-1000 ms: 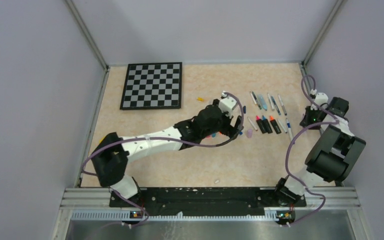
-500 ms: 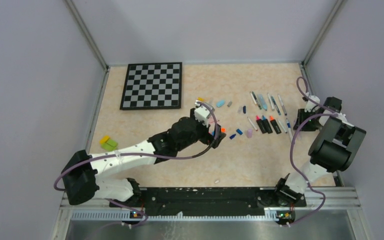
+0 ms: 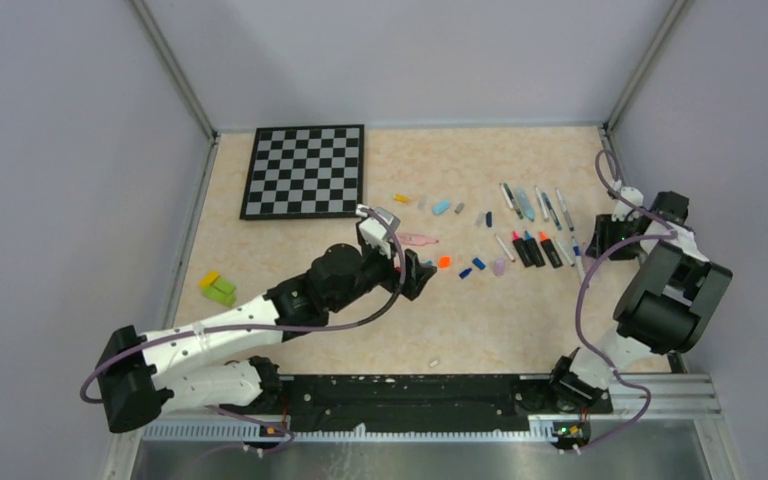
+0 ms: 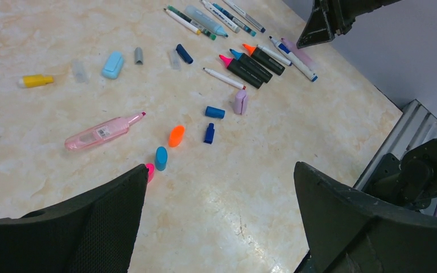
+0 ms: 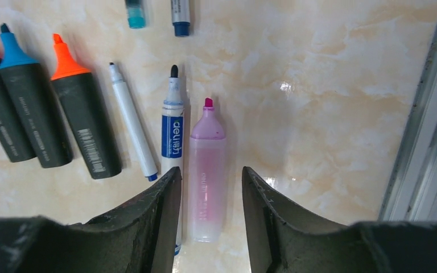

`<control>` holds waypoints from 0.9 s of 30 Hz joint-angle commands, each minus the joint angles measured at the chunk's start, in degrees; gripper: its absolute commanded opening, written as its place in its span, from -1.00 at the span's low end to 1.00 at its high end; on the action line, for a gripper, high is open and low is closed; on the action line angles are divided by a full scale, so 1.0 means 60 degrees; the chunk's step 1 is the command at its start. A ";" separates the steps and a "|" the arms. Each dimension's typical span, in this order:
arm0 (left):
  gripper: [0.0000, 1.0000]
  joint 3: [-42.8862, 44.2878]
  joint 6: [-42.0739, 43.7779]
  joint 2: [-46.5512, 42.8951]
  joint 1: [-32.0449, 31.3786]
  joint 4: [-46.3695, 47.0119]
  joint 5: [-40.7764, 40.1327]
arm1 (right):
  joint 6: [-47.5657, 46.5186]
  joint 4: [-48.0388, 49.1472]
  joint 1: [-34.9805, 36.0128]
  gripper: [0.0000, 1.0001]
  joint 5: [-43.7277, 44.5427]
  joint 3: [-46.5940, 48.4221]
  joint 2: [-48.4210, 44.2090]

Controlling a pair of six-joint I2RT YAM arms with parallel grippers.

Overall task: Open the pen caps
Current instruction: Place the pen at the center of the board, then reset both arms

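Note:
Loose pen caps lie on the table in the left wrist view: yellow (image 4: 35, 81), light blue (image 4: 112, 64), grey (image 4: 139, 55), lilac (image 4: 240, 101), orange (image 4: 176, 135) and pink (image 4: 149, 170). An uncapped pink highlighter (image 4: 99, 132) lies beside them. My left gripper (image 4: 221, 168) hangs wide open over bare table just short of these caps, holding nothing; from above it (image 3: 418, 272) sits mid-table. My right gripper (image 5: 210, 170) is open, its fingers straddling an uncapped lilac highlighter (image 5: 207, 136) that lies flat, with gaps on both sides. Uncapped pens and black markers (image 5: 85, 131) lie in a row to its left.
A chessboard (image 3: 305, 170) lies at the back left. A yellow-green block (image 3: 218, 288) sits near the left wall. The metal frame rail (image 5: 421, 114) runs well to the right of the lilac highlighter. A blue-labelled marker (image 5: 172, 131) lies right against it.
My left arm has drawn back to the left and toward the near edge, uncovering the caps and the pink highlighter. The right gripper has shifted slightly left over the right end of the pen row.

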 commanded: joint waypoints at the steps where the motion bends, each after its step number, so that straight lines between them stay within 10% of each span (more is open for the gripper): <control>1: 0.97 -0.0145 -0.0122 -0.0545 0.0023 -0.0236 -0.0347 | -0.0045 -0.0157 -0.0110 -0.14 -0.0560 0.0321 -0.0983; 8: 0.97 0.0257 -0.0234 -0.0770 0.0795 -0.0731 -0.0423 | -0.0220 -0.0620 -0.0200 -0.13 -0.0953 0.0454 -0.1835; 19: 0.97 0.1661 0.0304 -0.0974 0.5971 -0.2355 0.2679 | -0.1205 -0.3385 -0.0639 -0.06 -0.3657 0.2419 -0.3493; 27: 0.98 0.2984 0.0790 -0.1317 0.8045 -0.3432 0.3637 | 0.2355 -0.1097 -0.0667 0.80 -0.3345 0.2555 -0.5172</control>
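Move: The purple highlighter the right hand has just let go lies about 1 cm ahead of that hand and 3 cm below it, with the blue-white marker some 3 cm to the hand's left and 1 cm back, and the orange highlighter 11 cm left and 3 cm ahead. From the empty left hand, the chessboard's middle is roughly 40 cm ahead, 32 cm left and 23 cm down. The pink highlighter is about 17 cm ahead of the left hand and 1 cm right. Lift the right gripper, already free of the purple highlighter, about 22 cm almost straight up with a slight drift left, tipping its fingers up and opening them wide only near the top. After a brief pause, swing the open left gripper left and forward, away from the loose caps towards the chessboard, turning it counter-clockwise some 30 degrees and raising it late on. ##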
